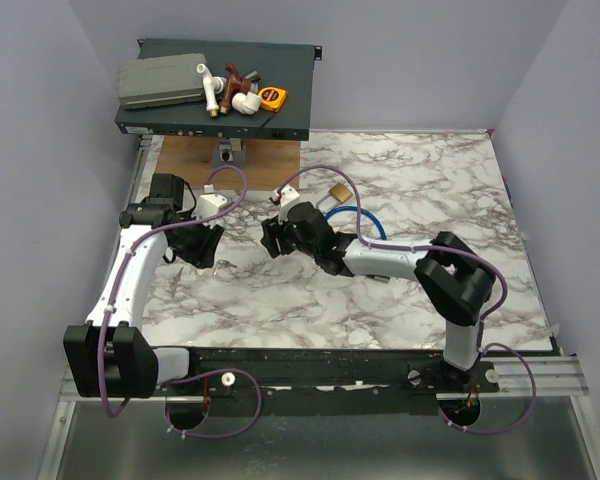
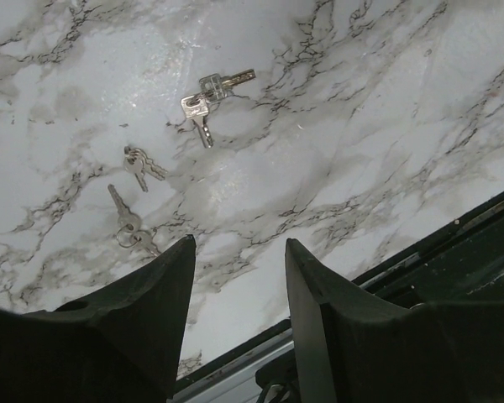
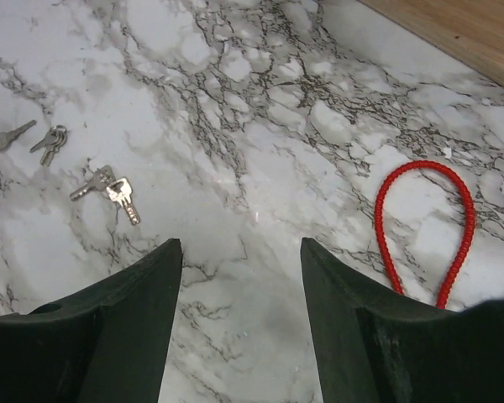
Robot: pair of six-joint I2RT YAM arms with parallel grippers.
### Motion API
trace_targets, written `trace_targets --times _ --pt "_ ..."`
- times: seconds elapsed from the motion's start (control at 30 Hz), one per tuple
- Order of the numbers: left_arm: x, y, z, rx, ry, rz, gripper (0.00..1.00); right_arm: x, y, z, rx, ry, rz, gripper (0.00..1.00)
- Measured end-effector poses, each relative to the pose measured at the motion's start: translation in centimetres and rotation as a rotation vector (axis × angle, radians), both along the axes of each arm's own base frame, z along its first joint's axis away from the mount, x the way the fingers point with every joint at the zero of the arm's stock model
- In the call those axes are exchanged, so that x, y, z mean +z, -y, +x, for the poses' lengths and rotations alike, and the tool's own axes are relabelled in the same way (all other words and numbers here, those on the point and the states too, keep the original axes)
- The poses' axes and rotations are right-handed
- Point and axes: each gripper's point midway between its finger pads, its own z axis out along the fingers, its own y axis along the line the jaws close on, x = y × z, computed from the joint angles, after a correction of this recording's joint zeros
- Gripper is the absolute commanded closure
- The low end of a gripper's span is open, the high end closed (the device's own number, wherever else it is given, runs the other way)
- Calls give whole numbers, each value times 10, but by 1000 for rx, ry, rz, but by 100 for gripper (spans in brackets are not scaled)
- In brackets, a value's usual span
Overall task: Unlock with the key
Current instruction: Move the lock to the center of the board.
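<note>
A thin red cord (image 3: 424,225) lies in a loop on the marble at the right of the right wrist view. Its lower end runs behind my right finger, so the small red-headed key is hidden. My right gripper (image 3: 241,243) is open and empty above bare marble, left of the loop. My left gripper (image 2: 239,243) is open and empty over the marble. In the top view the left gripper (image 1: 205,248) and the right gripper (image 1: 272,238) face each other. The brass padlock (image 1: 337,193) lies behind the right gripper, beside the blue cable lock (image 1: 368,216).
Several loose silver keys lie between the grippers: a pair (image 2: 203,105), one on a ring (image 2: 139,164) and another (image 2: 124,217); they also show in the right wrist view (image 3: 109,189). A wooden board (image 1: 230,160) and a dark shelf (image 1: 300,95) carrying odd items stand at the back left.
</note>
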Motion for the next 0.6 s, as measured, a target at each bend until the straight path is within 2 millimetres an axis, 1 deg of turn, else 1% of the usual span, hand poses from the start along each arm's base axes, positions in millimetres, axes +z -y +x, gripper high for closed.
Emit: trace_targets --times 0.07,0.1,0.13,0.23,0.3,0.37,0.4,0.47,0.6 --pt "1 -3 2 6 11 6 54 -5 -3 5 -8 -7 -1 39" --pt "1 -4 2 5 15 10 54 -7 1 12 -25 -8 -2 39" --pt "2 -5 2 7 21 15 54 -7 10 22 -55 -5 -3 39" --pt "5 -7 2 4 40 22 54 -3 49 65 -185 19 0 39" --pt "7 -7 1 2 49 24 54 1 76 90 -266 36 4 39" --pt "8 -7 0 0 56 25 54 3 99 110 -339 53 6 39" --pt "8 -7 -1 -1 57 25 54 3 107 117 -366 60 7 39" --pt "8 -7 -1 -3 59 26 54 0 117 129 -407 67 0 39" --pt "11 -8 -2 -8 71 28 54 -18 124 155 -465 69 -24 39"
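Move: The padlock lies some 13 cm ahead of my right hand, about 18 cm to its right and 10 cm below. The red cable lock is about 10 cm to this hand's right and nearly level with it; the blue cable ring's middle is roughly 25 cm to its right, about level. The wooden board's middle is some 22 cm ahead and 12 cm left. From my left hand the padlock is about 20 cm ahead and 36 cm right. I leave the red lock's side and sweep my empty right hand forward and to the right, about 20 cm in all, quickly towards the padlock, turning it some 25 degrees clockwise so the fingers point more straight ahead. The hand travels almost level, then just starts to sink near the end, fingers staying open at the same gap and touching nothing. ##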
